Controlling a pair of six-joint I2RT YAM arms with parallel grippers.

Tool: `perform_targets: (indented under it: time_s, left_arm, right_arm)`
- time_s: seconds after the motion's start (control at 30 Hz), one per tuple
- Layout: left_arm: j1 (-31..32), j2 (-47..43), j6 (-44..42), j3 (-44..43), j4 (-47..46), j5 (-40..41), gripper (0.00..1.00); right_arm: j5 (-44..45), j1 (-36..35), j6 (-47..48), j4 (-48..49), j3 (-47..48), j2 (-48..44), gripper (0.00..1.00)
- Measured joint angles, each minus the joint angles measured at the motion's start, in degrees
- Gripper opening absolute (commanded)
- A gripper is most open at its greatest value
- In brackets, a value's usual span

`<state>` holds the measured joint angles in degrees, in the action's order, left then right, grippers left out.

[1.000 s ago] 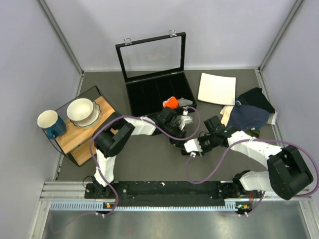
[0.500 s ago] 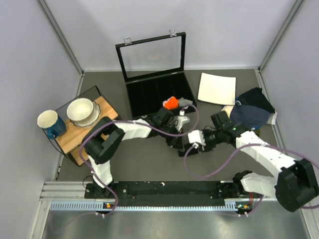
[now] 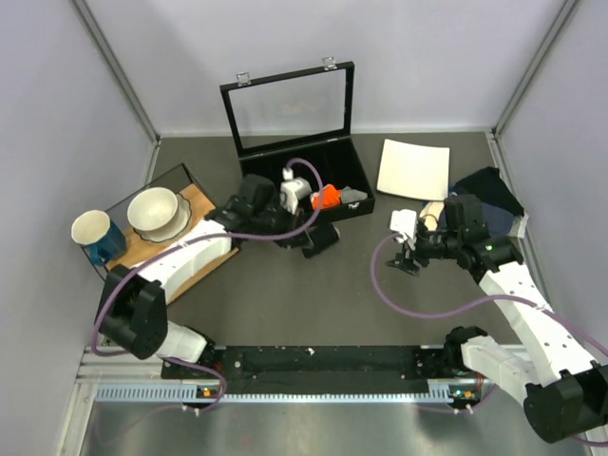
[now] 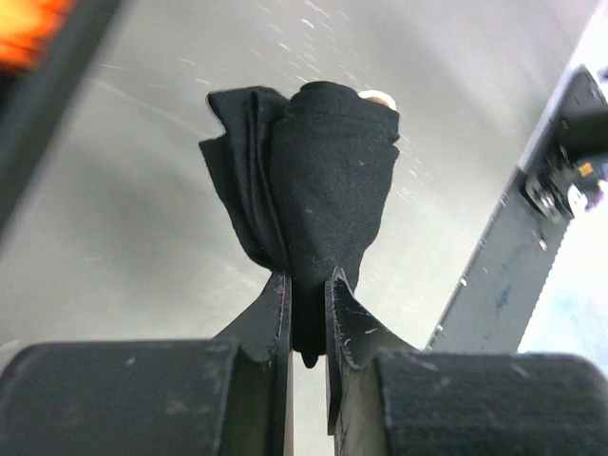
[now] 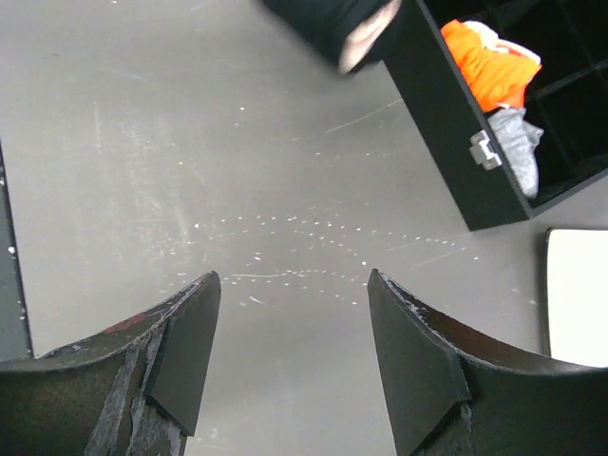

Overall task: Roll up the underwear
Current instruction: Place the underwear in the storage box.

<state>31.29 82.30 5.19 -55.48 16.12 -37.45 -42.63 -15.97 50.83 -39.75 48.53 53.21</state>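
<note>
The underwear [image 4: 328, 180] is a tight black roll with a beige tip showing at its far end. My left gripper [image 4: 307, 285] is shut on the roll's near end and holds it off the grey table. In the top view the left gripper [image 3: 312, 232] and the underwear [image 3: 324, 243] hang just in front of the black case. My right gripper [image 3: 404, 263] stands apart to the right, open and empty. The right wrist view shows the right gripper [image 5: 293, 277] over bare table, with the underwear [image 5: 328, 24] at the top edge.
An open black case [image 3: 302, 169] holds an orange cloth roll [image 3: 328, 197] and a grey cloth [image 5: 518, 157]. A white plate [image 3: 414, 169] and a navy garment [image 3: 480, 209] lie at the right. At the left, a bowl [image 3: 157, 211] sits on a wooden board beside a mug [image 3: 95, 233].
My right gripper opened, let go of the roll and drew back to the right. My left arm carried the rolled underwear up and left toward the black case.
</note>
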Motion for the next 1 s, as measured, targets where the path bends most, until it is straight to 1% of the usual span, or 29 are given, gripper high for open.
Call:
perform_targets:
  time_s: [0.13, 0.23, 0.33, 0.4, 0.57, 0.67, 0.87, 1.0]
  left_arm:
    - [-6.8, -0.5, -1.4, -7.7, 5.9, 5.0, 0.0]
    - [-10.3, 0.9, -2.6, -14.1, 9.0, 9.2, 0.0]
    - [-11.6, 4.1, -4.2, -19.6, 11.0, 13.6, 0.0]
    - [-11.8, 8.0, -5.4, -23.7, 12.6, 17.1, 0.0]
    - [-11.8, 15.3, -6.6, -28.4, 15.5, 22.3, 0.0]
    - [-11.8, 18.6, -6.9, -29.3, 16.7, 24.9, 0.0]
    - [-11.8, 23.6, -6.8, -31.4, 18.3, 26.9, 0.0]
    - [-11.7, 24.8, -6.6, -31.9, 18.2, 26.9, 0.0]
  right_arm:
    - [-0.1, 0.1, -2.2, -0.2, -0.9, 0.0, 0.65]
    - [-0.4, 0.1, -3.2, -0.2, -0.9, -0.1, 0.65]
    - [-0.6, 0.1, -3.6, -0.2, -0.9, -0.3, 0.65]
    - [-0.6, 0.1, -3.6, -0.2, -0.9, -0.4, 0.66]
    - [-0.3, 0.1, -4.0, -0.2, -1.0, -0.5, 0.66]
    - [0.0, 0.1, -4.0, -0.2, -1.3, -0.5, 0.66]
    - [0.4, 0.1, -4.0, -0.2, -1.3, -0.5, 0.66]
    - [0.7, 0.1, -4.0, -0.1, -1.3, -0.5, 0.66]
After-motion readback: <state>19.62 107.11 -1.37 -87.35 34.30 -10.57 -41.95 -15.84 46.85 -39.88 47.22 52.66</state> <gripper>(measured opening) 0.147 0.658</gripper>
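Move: The left hand holds the rolled underwear in front of the storage box; the box's free left part, where the roll is bound, lies about 19 cm ahead of this hand, 6 cm to its left and 11 cm below. The orange bundle in the box is some 18 cm ahead and 5 cm right, the grey bundle 18 cm ahead and 14 cm right, both about 11 cm down. From the right hand that free part is roughly 25 cm ahead, 38 cm left and 15 cm below. Keeping its pinch on the rolled underwear, the left hand sweeps forward about 17 cm and left some 10 cm, first rising about 6 cm to carry the roll over the box's front wall towards the free space left of the orange bundle. Past the wall it slows and sinks some 9 cm from the top of that arc, the wrist swinging counter-clockwise throughout and tipping so that the fingers point more forward and more steeply down, still shut on the roll. ##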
